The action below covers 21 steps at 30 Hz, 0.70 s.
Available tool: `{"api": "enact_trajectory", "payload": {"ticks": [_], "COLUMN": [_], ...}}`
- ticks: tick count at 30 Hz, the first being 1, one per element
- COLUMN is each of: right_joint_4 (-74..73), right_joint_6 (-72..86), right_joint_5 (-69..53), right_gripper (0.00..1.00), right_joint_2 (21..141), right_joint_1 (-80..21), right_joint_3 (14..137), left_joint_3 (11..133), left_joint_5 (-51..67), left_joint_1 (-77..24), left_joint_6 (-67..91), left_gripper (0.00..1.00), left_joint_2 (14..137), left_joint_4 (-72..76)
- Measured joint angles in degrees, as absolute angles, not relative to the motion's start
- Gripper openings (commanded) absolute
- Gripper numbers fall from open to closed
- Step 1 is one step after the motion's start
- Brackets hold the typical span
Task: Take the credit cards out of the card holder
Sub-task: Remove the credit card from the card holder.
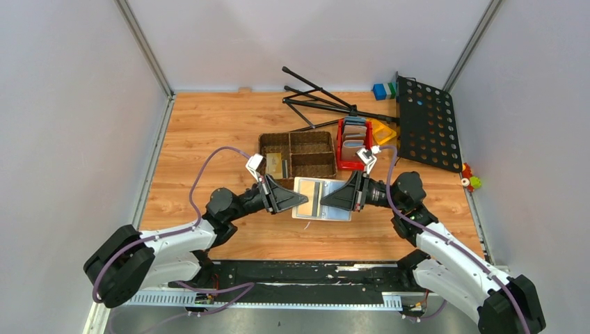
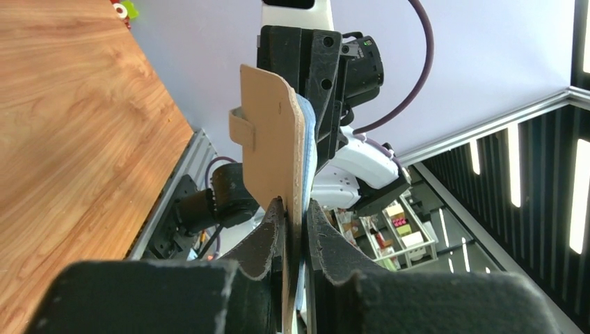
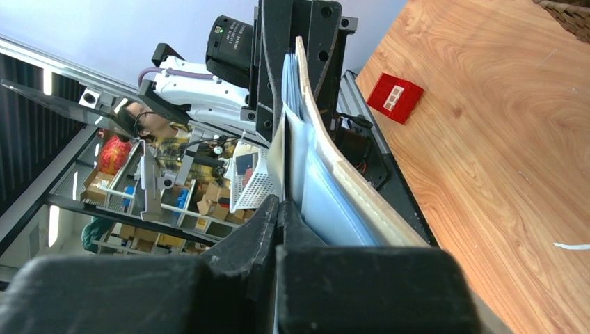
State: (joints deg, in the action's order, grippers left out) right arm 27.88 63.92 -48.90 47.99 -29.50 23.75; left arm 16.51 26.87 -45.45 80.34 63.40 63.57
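Note:
The beige card holder hangs open above the table between both grippers, its pale blue-grey inside facing up. My left gripper is shut on its left flap; in the left wrist view the beige flap with its strap tab stands clamped between the fingers. My right gripper reaches in from the right with its jaws pressed together. In the right wrist view a thin tan credit card runs edge-on into those jaws, beside the blue pockets. Any other credit cards in the pockets are hidden.
Behind the grippers stand a brown woven basket with compartments and a red rack holding wallets. A folded black music stand lies at the back right. Blue and green blocks sit by the far wall. A small red square lies on the wood.

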Motion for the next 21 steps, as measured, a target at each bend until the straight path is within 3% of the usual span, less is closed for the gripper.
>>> {"api": "enact_trajectory", "payload": {"ticks": [6, 8, 12, 21], "right_joint_4": [25.43, 24.91, 24.51, 28.29], "right_joint_6": [63.33, 63.2, 62.87, 64.58], "right_joint_5": [-48.03, -47.9, -47.92, -50.11], "right_gripper": [0.0, 0.12, 0.29, 0.31], "right_joint_2": [47.48, 46.98, 46.41, 50.37], "right_joint_1": [-29.43, -29.43, -29.43, -29.41], "right_joint_3": [23.62, 23.62, 23.62, 23.62], "left_joint_3": [15.25, 15.25, 15.25, 15.25], "left_joint_5": [26.63, 26.63, 26.81, 26.68], "left_joint_1": [-44.51, -44.51, -44.51, -44.4], "left_joint_6": [80.51, 80.55, 80.64, 80.68], "left_gripper": [0.07, 0.0, 0.0, 0.0], "left_joint_2": [62.24, 62.24, 62.26, 63.92], "left_joint_4": [63.55, 63.64, 63.72, 64.6]}}
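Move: The right hand's shut fingers are at the open card holder; the credit card in its sleeve lies about 3 cm to their left, level with them. The brown basket's middle is some 12 cm ahead, 6 cm left and roughly 21 cm below, and the red crate about 17 cm ahead and 11 cm right, also well below. The left hand grips the holder, with the same card about 1 cm to its right. The right fingers let go of the clear sleeve edge by the card, opening from shut to about a third while the hand stays almost in place, then sinks barely 1 cm, its parted tips still around the sleeve. The left hand keeps its pinch on the holder, holding it up and open nearly still. ##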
